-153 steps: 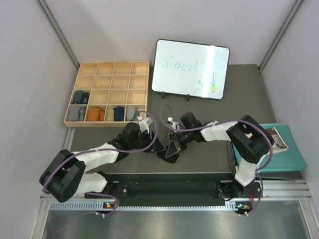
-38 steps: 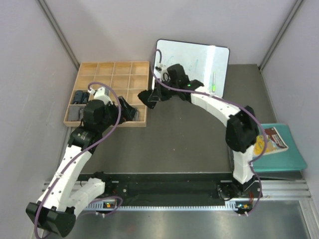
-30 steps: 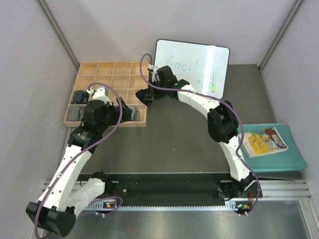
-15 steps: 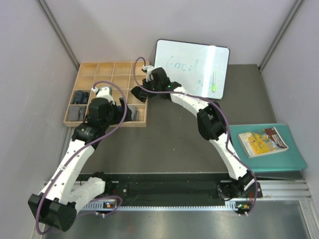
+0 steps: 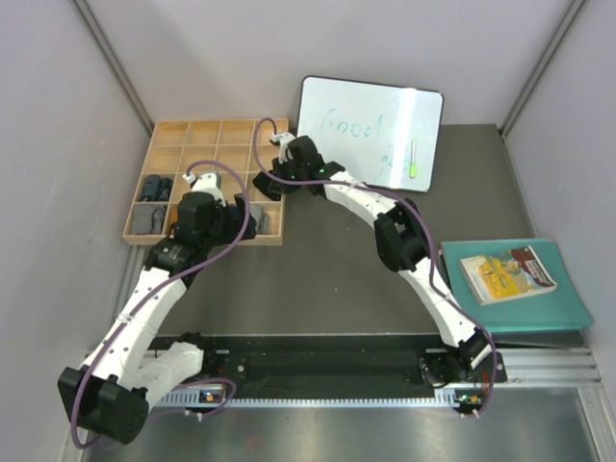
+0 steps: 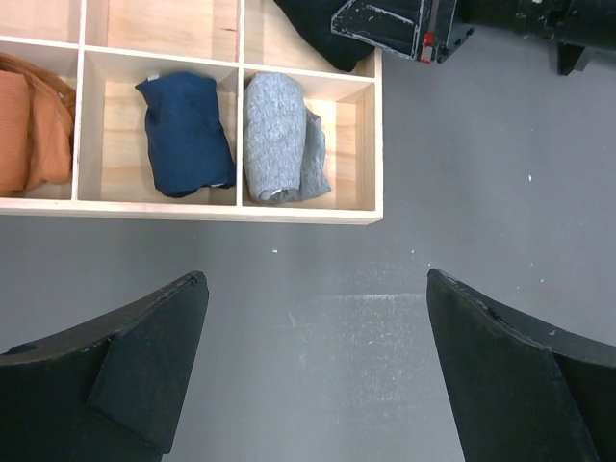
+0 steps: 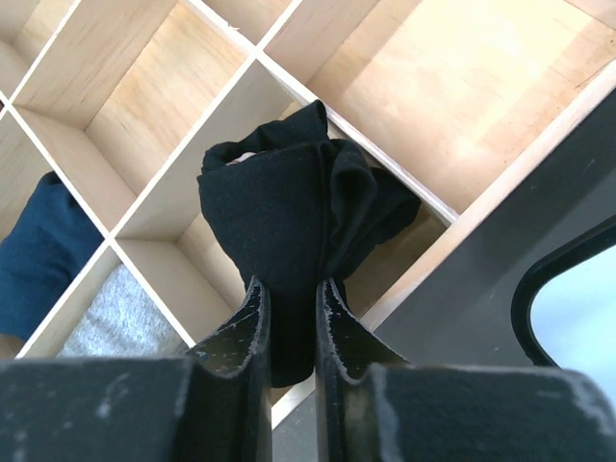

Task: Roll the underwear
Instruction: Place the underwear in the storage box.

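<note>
My right gripper (image 7: 290,289) is shut on a bunched black underwear (image 7: 279,217), which hangs over a right-hand compartment of the wooden tray (image 7: 385,164). In the top view this gripper (image 5: 268,183) sits above the tray's right column. A rolled navy underwear (image 6: 185,133) and a rolled grey underwear (image 6: 279,140) lie in neighbouring front compartments. My left gripper (image 6: 315,279) is open and holds nothing. It hovers over the grey table just in front of the tray's front right corner (image 6: 371,214). In the left wrist view the black underwear (image 6: 313,38) shows at the top edge.
An orange cloth (image 6: 29,135) fills another front compartment, and darker rolls (image 5: 154,188) lie at the tray's left. A whiteboard (image 5: 371,130) leans to the right of the tray. A teal box (image 5: 549,313) with a book (image 5: 505,274) on it sits at the table's right edge.
My right arm has swung left from in front of the whiteboard to over the tray, with the black underwear in its grip. The left arm has moved up and to the left and its gripper has opened fully.
</note>
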### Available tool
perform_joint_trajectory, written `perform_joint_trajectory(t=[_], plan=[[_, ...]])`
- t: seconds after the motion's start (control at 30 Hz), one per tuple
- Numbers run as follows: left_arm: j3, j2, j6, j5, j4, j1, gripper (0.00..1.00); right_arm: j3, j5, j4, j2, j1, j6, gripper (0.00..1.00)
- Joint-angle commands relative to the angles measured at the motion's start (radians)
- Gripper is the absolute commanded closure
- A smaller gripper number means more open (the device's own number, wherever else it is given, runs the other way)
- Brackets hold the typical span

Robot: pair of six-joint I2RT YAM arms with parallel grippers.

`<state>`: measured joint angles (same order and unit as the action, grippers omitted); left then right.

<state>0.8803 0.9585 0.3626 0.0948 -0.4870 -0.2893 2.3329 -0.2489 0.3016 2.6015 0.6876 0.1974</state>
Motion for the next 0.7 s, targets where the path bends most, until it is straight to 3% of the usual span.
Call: perform_joint_trajectory(t=[0.0, 0.17, 0.43, 0.67], plan=[[-0.006, -0.004, -0.019, 0.009, 0.061, 0.006, 0.01, 0.055, 0.039, 0.027, 0.023, 0.013, -0.026, 0.86], [-0.006, -0.007, -0.022, 0.011, 0.064, 0.006, 0.01, 0.056, 0.033, 0.037, 0.023, 0.015, -0.013, 0.67], [-0.009, -0.010, -0.028, 0.019, 0.062, 0.006, 0.01, 0.048, 0.014, 0.016, 0.020, 0.015, 0.010, 0.50], [-0.010, -0.009, -0.039, 0.032, 0.064, 0.006, 0.01, 0.017, 0.000, -0.022, -0.015, 0.015, 0.025, 0.25]])
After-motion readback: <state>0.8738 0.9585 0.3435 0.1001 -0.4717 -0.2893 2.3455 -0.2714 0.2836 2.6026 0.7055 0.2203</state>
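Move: My right hand still holds the black underwear over the right-end compartment of the box's second row; its bulk is about 2 cm left, 1 cm ahead and 3 cm below my fingertips. The grey roll is about 9 cm back and 5 cm left of this hand, the navy roll equally far back but some 12 cm left. From my left hand the underwear lies about 20 cm ahead, 6 cm right and 15 cm lower. I open my right fingers from nearly shut to about two thirds wide, letting go of the black underwear over its compartment. As they spread, my hand eases left about 1.5 cm and draws roughly 1 cm back and 1 cm up, speeding up slightly towards the end, with the wrist hardly turning. ##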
